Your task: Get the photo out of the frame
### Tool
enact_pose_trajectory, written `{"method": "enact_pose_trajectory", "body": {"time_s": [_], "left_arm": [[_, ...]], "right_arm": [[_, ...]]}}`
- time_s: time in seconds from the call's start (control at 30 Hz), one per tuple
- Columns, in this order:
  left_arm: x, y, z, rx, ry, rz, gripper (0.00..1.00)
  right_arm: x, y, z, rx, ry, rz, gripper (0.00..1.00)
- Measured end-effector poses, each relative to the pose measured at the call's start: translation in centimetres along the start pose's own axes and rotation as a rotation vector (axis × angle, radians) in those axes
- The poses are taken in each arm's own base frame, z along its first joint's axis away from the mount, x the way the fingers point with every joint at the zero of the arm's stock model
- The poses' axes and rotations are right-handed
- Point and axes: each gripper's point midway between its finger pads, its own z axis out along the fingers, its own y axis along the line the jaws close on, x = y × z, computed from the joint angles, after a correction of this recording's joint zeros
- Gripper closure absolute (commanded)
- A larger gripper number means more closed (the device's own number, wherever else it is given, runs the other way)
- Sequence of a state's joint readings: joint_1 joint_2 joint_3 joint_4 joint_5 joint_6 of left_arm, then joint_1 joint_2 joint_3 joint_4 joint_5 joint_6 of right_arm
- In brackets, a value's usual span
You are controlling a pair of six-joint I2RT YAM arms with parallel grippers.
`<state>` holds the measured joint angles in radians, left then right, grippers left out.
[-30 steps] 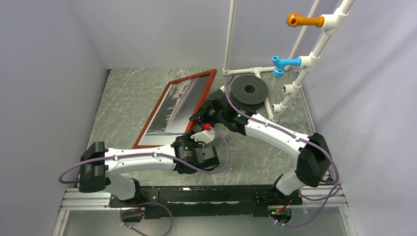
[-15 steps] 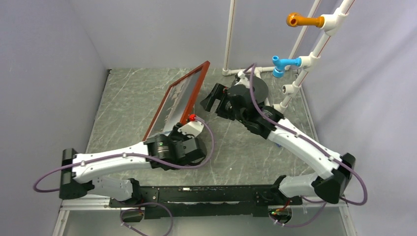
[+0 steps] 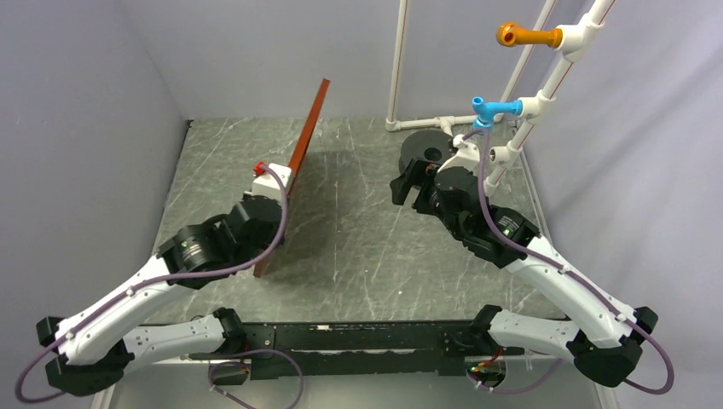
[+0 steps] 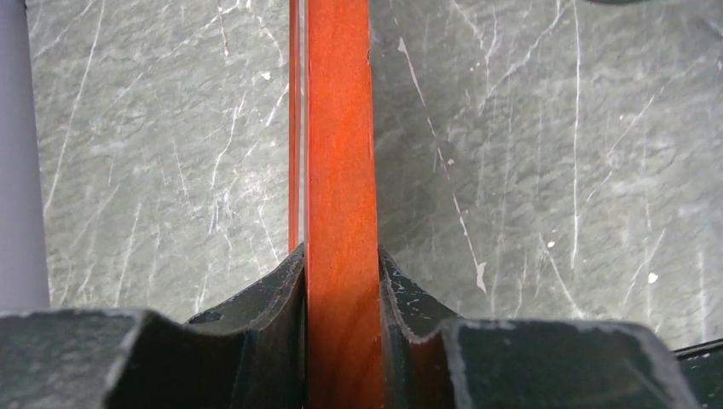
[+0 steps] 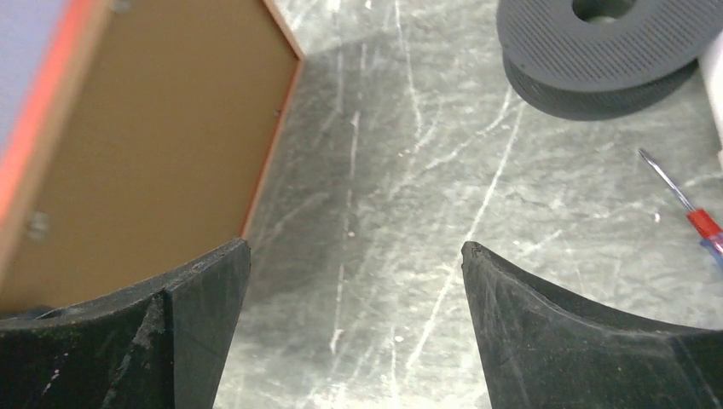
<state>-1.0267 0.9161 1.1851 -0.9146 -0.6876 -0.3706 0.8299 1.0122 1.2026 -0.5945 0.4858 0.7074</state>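
The reddish-brown frame [image 3: 300, 152] stands on its long edge on the table, edge-on in the top view. My left gripper [image 3: 283, 189] is shut on its upper rail; in the left wrist view the rail [image 4: 341, 153] runs straight up between the fingers [image 4: 281, 290]. The right wrist view shows the frame's back, with the brown backing panel [image 5: 153, 145] in it. The photo is hidden, as its face is turned away from every view. My right gripper [image 3: 407, 183] hangs open to the frame's right, apart from it, with nothing between its fingertips [image 5: 213, 281].
A black disc [image 3: 426, 152] lies at the back right, beside a white pipe stand [image 3: 511, 128] with blue and orange fittings. A red-handled screwdriver [image 5: 695, 220] lies on the table near the disc. Grey walls close in the left, back and right.
My left gripper has tipped the frame from a slant up onto its edge and carried it left. My right gripper has opened, let go of the frame and drawn back to the right.
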Motion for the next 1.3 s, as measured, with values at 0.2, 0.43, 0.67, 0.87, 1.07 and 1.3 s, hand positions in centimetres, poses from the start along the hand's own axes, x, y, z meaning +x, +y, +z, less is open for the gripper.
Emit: {"method": "enact_pose_trajectory", "body": {"time_s": [0.2, 0.43, 0.67, 0.87, 1.07, 1.3], "left_arm": [[-1.0, 1.9, 0.0, 0.016, -0.012, -0.122, 1.0], [-2.6, 2.0, 0.3, 0.086, -0.013, -0.266, 1.0], [-2.9, 2.2, 1.7, 0.168, -0.025, -0.462, 1.0], [-1.9, 3.6, 3.1, 0.208, -0.046, -0.636, 1.0], [1.4, 5.7, 5.2, 0.25, -0.051, -0.853, 1.0], [7.2, 6.2, 7.7, 0.277, 0.043, -1.011, 1.0]], "right_arm": [[3.2, -2.0, 1.3, 0.075, 0.079, -0.063, 0.07], [5.5, -3.1, 2.0, 0.107, 0.133, -0.09, 0.08], [6.1, -3.4, 2.0, 0.111, 0.151, -0.094, 0.08], [7.0, -4.3, 1.9, 0.126, 0.167, -0.103, 0.07], [7.8, -5.0, 1.9, 0.139, 0.181, -0.109, 0.07], [8.3, -5.4, 1.9, 0.148, 0.192, -0.116, 0.07]]}}
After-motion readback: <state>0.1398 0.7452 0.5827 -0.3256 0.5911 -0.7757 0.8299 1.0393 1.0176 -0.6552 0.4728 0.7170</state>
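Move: The left hand still pinches the top edge of the upright photo frame, near its near end; the frame's middle is some 12 cm ahead, 4 cm right and 14 cm below. The bare table it is being turned over onto centres about 20 cm ahead, 6 cm right and 28 cm down. The black spool sits roughly 28 cm ahead, 37 cm right and 25 cm down. From the empty right hand, that patch lies 14 cm ahead, 21 cm left, 31 cm down. Keeping its pinch on the frame's edge, the left hand rolls nearly 60 degrees, its left side dipping, to lay the frame over onto its face. It lifts slightly first, then sinks well below its start, ending about 9 cm lower, 6 cm left and 5 cm farther forward. The right hand, open and empty, drops about 10 cm towards the table, right of the frame. ##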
